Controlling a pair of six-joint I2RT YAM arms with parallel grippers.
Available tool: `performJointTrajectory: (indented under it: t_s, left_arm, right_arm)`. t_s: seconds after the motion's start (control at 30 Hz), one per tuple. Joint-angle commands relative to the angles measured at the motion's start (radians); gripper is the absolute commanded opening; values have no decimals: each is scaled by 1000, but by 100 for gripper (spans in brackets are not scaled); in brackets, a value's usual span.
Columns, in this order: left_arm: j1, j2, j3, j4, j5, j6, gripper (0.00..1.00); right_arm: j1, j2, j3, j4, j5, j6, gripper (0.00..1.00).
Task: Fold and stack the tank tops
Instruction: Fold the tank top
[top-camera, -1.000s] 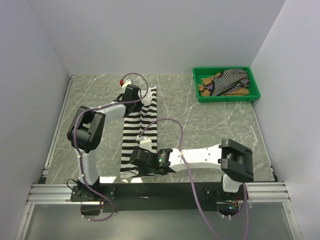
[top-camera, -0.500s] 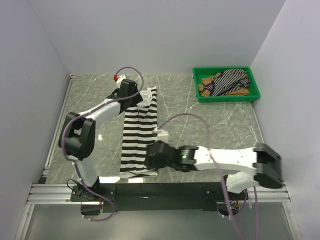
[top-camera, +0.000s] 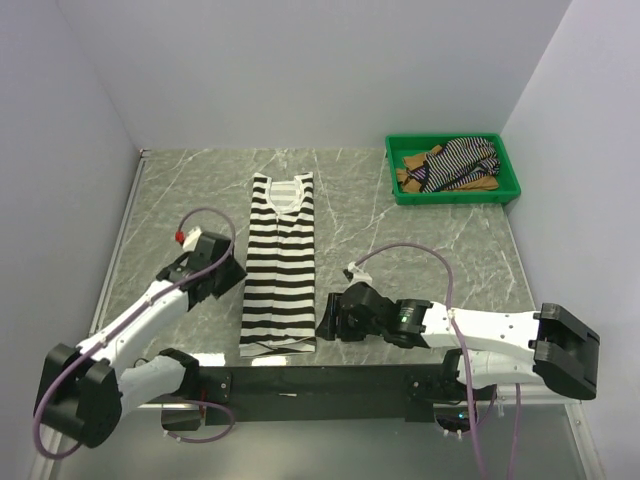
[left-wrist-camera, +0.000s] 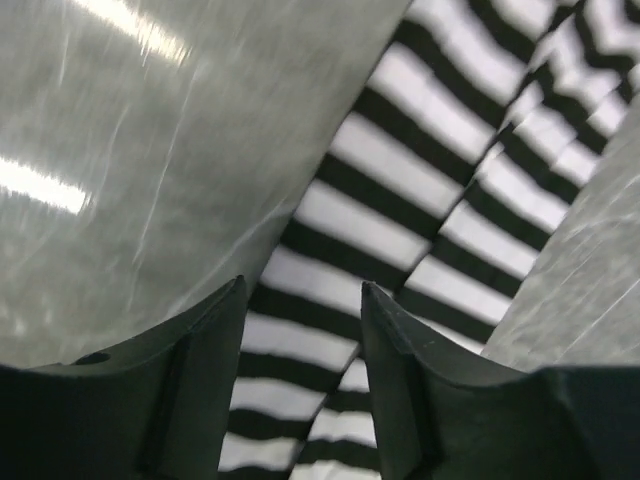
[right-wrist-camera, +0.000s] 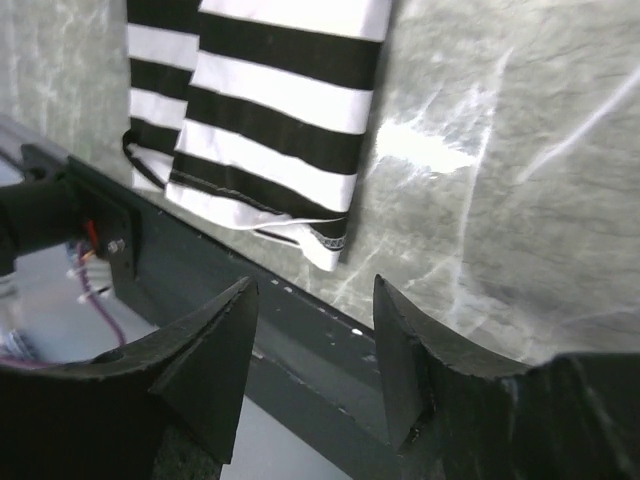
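The wide-striped tank top (top-camera: 280, 260) lies flat on the table as a long narrow strip, neckline at the far end. My left gripper (top-camera: 236, 277) hovers open at the strip's left edge, and the left wrist view shows the stripes (left-wrist-camera: 400, 200) between and beyond its empty fingers (left-wrist-camera: 210, 350). My right gripper (top-camera: 327, 322) stands open just right of the strip's near end. In the right wrist view the hem corner (right-wrist-camera: 330, 245) lies ahead of its empty fingers (right-wrist-camera: 225, 340). The thin-striped tank top (top-camera: 465, 157) and the tan tank top (top-camera: 412, 170) lie bunched in the tray.
The green tray (top-camera: 455, 197) stands at the back right corner. White walls close in the table on three sides. A black rail (right-wrist-camera: 200, 300) runs along the near edge, just under the right gripper. A metal rail (top-camera: 115, 250) lines the left edge.
Both grippers have opened and let go of the wide-striped top. The left arm drew back from the neckline to the strip's near-left side. The right arm shifted right, off the cloth.
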Motion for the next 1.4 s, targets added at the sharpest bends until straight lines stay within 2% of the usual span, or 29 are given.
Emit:
performJointTrajectory:
  t_s: [0.0,0.23,0.37,0.5,0.73,0.83,0.93,1.03,1.17,1.27,1.37]
  left_arm:
    - [-1,-69,-65,-91,98,-79,53]
    - [-15,-239,-263,-158,234,-170,43]
    - [-76,-298,-303,-197,264,-237,44]
    - [-92,-341,-308,-263,275,-266,50]
    - [-107,-413,-300,-364,306,-271,51]
    - [-112,-425,-318,-379,342,-269,48]
    - [-115,-434,-318,-408,338,-262,48]
    - [-115,-439,-326,-402,364,-259,44]
    - [-119,-437,-351,-340,407,-249,38]
    - [-133,-414,-366,-306,436,-248,33]
    - [-154,-407,-361,-300,428,-248,30]
  right_arm:
    - [-16,2,-27,115,-71,14,57]
    - [-16,116,-31,192,-142,16,57]
    - [-20,173,-34,240,-170,24,57]
    - [-22,223,-28,250,-187,22,57]
    - [-23,309,-4,258,-229,2,52]
    - [-29,326,-5,263,-242,-4,49]
    - [-32,332,-1,261,-245,-12,44]
    - [-42,332,-5,255,-246,-10,26]
    - [-71,302,-33,249,-253,-13,13]
    - [-89,265,-48,224,-245,-22,5]
    - [-98,223,-59,200,-228,-30,3]
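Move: The folded tank top's left hem corner lies some 18 cm back and 3 cm to the right of the left hand, about 7 cm lower. Its right hem corner is close to the right hand: roughly 2 cm back, 2 cm to the left and 6 cm down, which is 17 cm to the right of the left corner. The middle of the striped body lies about 17 cm ahead of the right hand and 10 cm to its left. The tank top's two hem corners are taken between the fingers. The left hand comes back about 18 cm, fast and sinking at first, then slowly, its fingers tipping towards straight down and narrowing on the left corner. The right sinks some 6 cm, easing left over the right corner, then shifts back right a little as its fingers shut and pinch it. ##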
